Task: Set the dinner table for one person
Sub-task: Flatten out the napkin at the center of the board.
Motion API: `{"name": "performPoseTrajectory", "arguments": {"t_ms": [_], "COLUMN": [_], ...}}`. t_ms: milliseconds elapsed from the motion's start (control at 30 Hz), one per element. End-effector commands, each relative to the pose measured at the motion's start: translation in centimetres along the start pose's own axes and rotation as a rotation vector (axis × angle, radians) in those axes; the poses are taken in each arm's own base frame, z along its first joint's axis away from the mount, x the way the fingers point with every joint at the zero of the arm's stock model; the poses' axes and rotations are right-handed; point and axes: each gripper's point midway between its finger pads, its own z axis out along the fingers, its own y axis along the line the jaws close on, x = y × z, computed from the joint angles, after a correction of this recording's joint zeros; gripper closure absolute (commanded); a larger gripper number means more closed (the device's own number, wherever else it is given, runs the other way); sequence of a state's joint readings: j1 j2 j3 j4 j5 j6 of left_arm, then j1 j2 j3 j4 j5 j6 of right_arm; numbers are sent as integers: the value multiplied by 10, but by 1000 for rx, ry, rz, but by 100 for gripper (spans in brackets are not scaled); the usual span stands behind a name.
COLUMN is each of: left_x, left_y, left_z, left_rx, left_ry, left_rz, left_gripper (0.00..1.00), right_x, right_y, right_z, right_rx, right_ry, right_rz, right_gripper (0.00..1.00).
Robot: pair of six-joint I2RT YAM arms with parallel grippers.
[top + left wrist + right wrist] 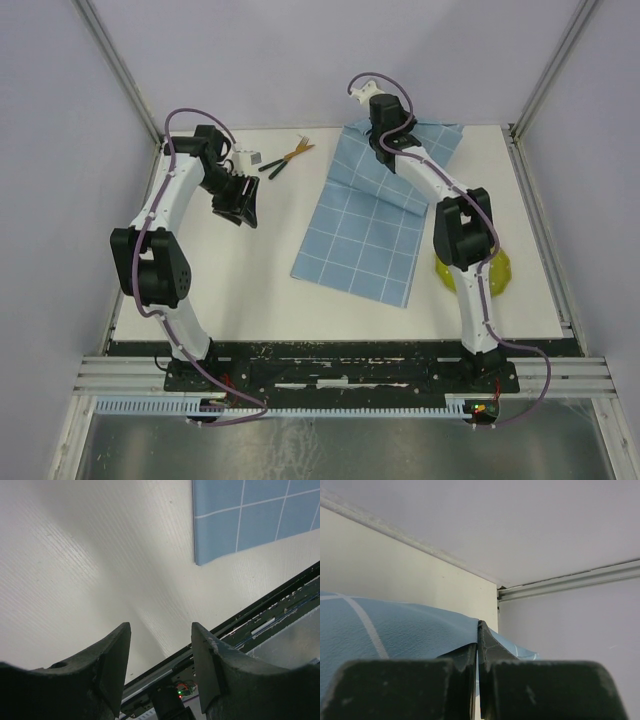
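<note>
The dinner table (250, 290) is a large off-white top. A light-blue gridded cloth (365, 235) lies slanted across its middle, its far edge lifted. My right gripper (386, 148) is at the back of the table, shut on that far edge. In the right wrist view the cloth (395, 630) is pinched between the closed fingers of the gripper (479, 625). My left gripper (240, 208) hangs open over the left side of the table with nothing in it. In the left wrist view that gripper (161, 627) points at the near edge, and a cloth corner (250, 520) shows at the upper right.
Cutlery with green and wooden handles (288, 158) lies at the back, beside the white camera mount on the left arm. A yellow-green cloth (500, 272) sits at the right edge, partly under the right arm. Walls and frame posts enclose the table.
</note>
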State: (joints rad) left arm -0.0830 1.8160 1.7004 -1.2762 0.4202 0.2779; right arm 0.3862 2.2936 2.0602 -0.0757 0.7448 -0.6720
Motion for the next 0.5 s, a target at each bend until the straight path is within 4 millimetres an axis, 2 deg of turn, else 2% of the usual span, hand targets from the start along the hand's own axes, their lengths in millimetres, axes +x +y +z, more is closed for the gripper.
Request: {"name": "performPoseTrajectory", "arguments": {"t_ms": [0,67,333,400,433,467], "left_x": [2,5,20,22,23,22], "left_y": [-7,-8,-7,-7,-7,-7], "left_z": [-8,-5,-1,0,1,2], "left_rx": [24,29,27,30,30,30], "left_ry": [-21,-10,22,31,35,34], "left_rz": [66,64,54,51,48,48], "left_gripper": [42,42,42,42,42,42], "right_x": [-24,-26,-6,4,7,10], "right_y": [-27,-27,-19,-8,-9,-8], "right_z": [15,23,58,67,70,72], "right_rx": [153,171,226,228,232,234], "right_ry": [-79,-78,-32,-12,-3,5], "right_rz": [67,77,78,67,67,66], "right_gripper": [98,99,98,98,97,90]}}
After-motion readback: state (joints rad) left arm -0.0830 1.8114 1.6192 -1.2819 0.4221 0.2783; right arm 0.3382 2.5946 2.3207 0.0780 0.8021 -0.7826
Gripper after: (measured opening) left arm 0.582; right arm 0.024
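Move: The right hand holds the napkin's far edge in the air; the napkin's middle lies about 23 cm back from this hand, 10 cm to its left and some 20 cm below. The board's far edge is roughly 5 cm straight ahead at table height, the cutlery about 7 cm back and 36 cm left, the green plate some 38 cm back and 13 cm right. From the left hand, the napkin's middle is 6 cm ahead, 34 cm right and 14 cm below. Right hand carries the pinched napkin about 5 cm forward and down towards the far edge; left sinks back. ##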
